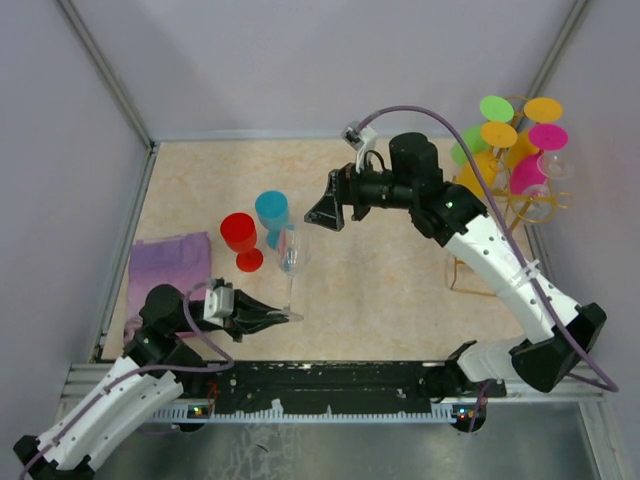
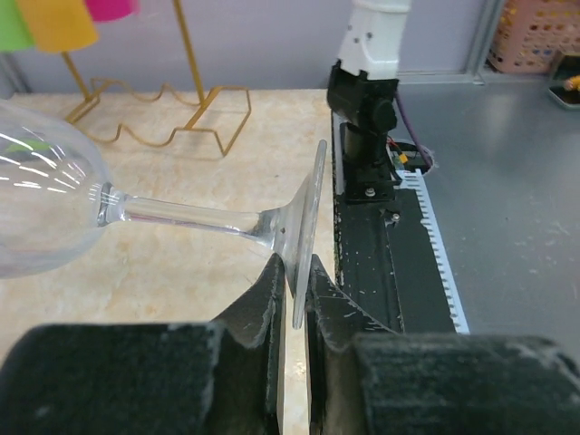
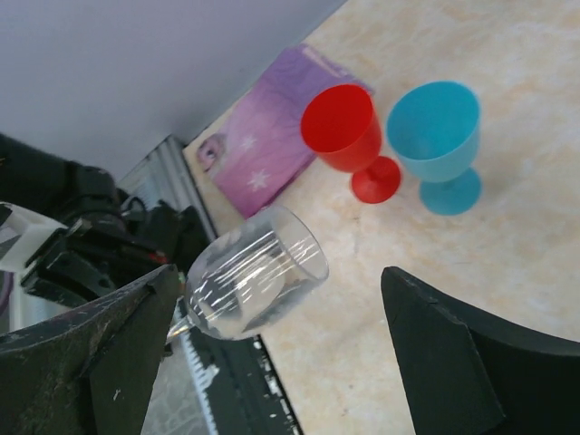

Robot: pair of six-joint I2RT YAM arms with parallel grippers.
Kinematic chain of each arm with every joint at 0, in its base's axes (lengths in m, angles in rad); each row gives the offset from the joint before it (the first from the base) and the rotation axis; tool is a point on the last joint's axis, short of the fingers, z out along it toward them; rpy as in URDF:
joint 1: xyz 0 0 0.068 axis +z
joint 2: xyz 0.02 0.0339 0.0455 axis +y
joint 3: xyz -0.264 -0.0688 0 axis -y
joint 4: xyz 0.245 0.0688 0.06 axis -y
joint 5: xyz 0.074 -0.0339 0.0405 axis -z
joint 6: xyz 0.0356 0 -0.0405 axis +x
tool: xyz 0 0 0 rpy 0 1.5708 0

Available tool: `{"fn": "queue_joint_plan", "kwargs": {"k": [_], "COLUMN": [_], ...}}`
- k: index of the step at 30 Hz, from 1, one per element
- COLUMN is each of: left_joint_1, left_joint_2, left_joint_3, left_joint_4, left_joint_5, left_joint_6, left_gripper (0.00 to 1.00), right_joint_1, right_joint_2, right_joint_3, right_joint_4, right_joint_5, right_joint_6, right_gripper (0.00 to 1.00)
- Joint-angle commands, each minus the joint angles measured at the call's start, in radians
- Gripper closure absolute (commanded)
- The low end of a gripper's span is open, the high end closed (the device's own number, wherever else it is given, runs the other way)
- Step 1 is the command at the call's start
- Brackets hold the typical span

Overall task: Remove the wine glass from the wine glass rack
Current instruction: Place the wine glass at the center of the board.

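Observation:
A clear wine glass hangs tilted above the table, held by the rim of its foot. My left gripper is shut on that foot, and its bowl points away from me. In the top view the left gripper sits near the front edge. My right gripper hovers open over the middle of the table. The glass lies below and between the right gripper's spread fingers, untouched. The gold wire wine glass rack stands at the far right, its base also showing in the left wrist view.
Several coloured glasses and a clear one hang on the rack. A red glass and a blue glass stand left of centre. A purple cloth lies by the left wall. The black base rail runs along the front edge.

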Motion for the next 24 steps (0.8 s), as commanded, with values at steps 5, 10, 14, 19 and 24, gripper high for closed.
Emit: {"fn": "queue_joint_plan", "kwargs": {"k": [5, 10, 14, 19, 24], "left_joint_1": [-0.005, -0.005, -0.004, -0.005, -0.005], "left_joint_2": [-0.011, -0.006, -0.012, -0.007, -0.01], "left_joint_3": [0.074, 0.077, 0.09, 0.113, 0.12], "left_joint_4": [-0.059, -0.083, -0.13, -0.249, -0.25], "left_joint_5": [0.248, 0.24, 0.198, 0.132, 0.109], "left_joint_6": [0.251, 0.258, 0.288, 0.348, 0.351], "left_gripper": [1.0, 1.0, 1.0, 1.0, 1.0], "right_joint_1": [-0.041, -0.034, -0.012, 0.005, 0.016], "right_joint_2": [0.091, 0.131, 0.139, 0.138, 0.155], "right_joint_3": [0.041, 0.027, 0.026, 0.02, 0.033], "right_joint_4": [0.032, 0.03, -0.005, -0.04, -0.118], "right_joint_5": [-0.473, -0.563, -0.652, -0.715, -0.73], "right_joint_6": [0.1, 0.115, 0.057, 0.009, -0.048], "right_gripper": [0.11, 0.27, 0.37, 0.46, 0.57]}}
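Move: The clear wine glass is already held by its foot in the left hand, lying roughly level, its bowl about 13 cm straight ahead of that hand and 3 cm higher. From the open right hand the same bowl is some 7 cm to the left, 6 cm back and 6 cm below. The blue glass stands about 12 cm left and 8 cm ahead of the right hand, the red one some 20 cm left and 2 cm ahead, both around 20 cm below. The right hand comes back about 8 cm, with a little left and down, to the bowl of the clear wine glass, swinging some 30 degrees counter-clockwise and rolling as its wide-open fingers close to about half, their tips ending at the bowl near its mouth, though contact can't be made out. The left hand keeps its pinch on the foot and draws the glass back about 3 cm, then settles slightly, while turning clockwise and tilting roughly 10 degrees so that the bowl end swings to the right and rises towards the right hand's fingers. ##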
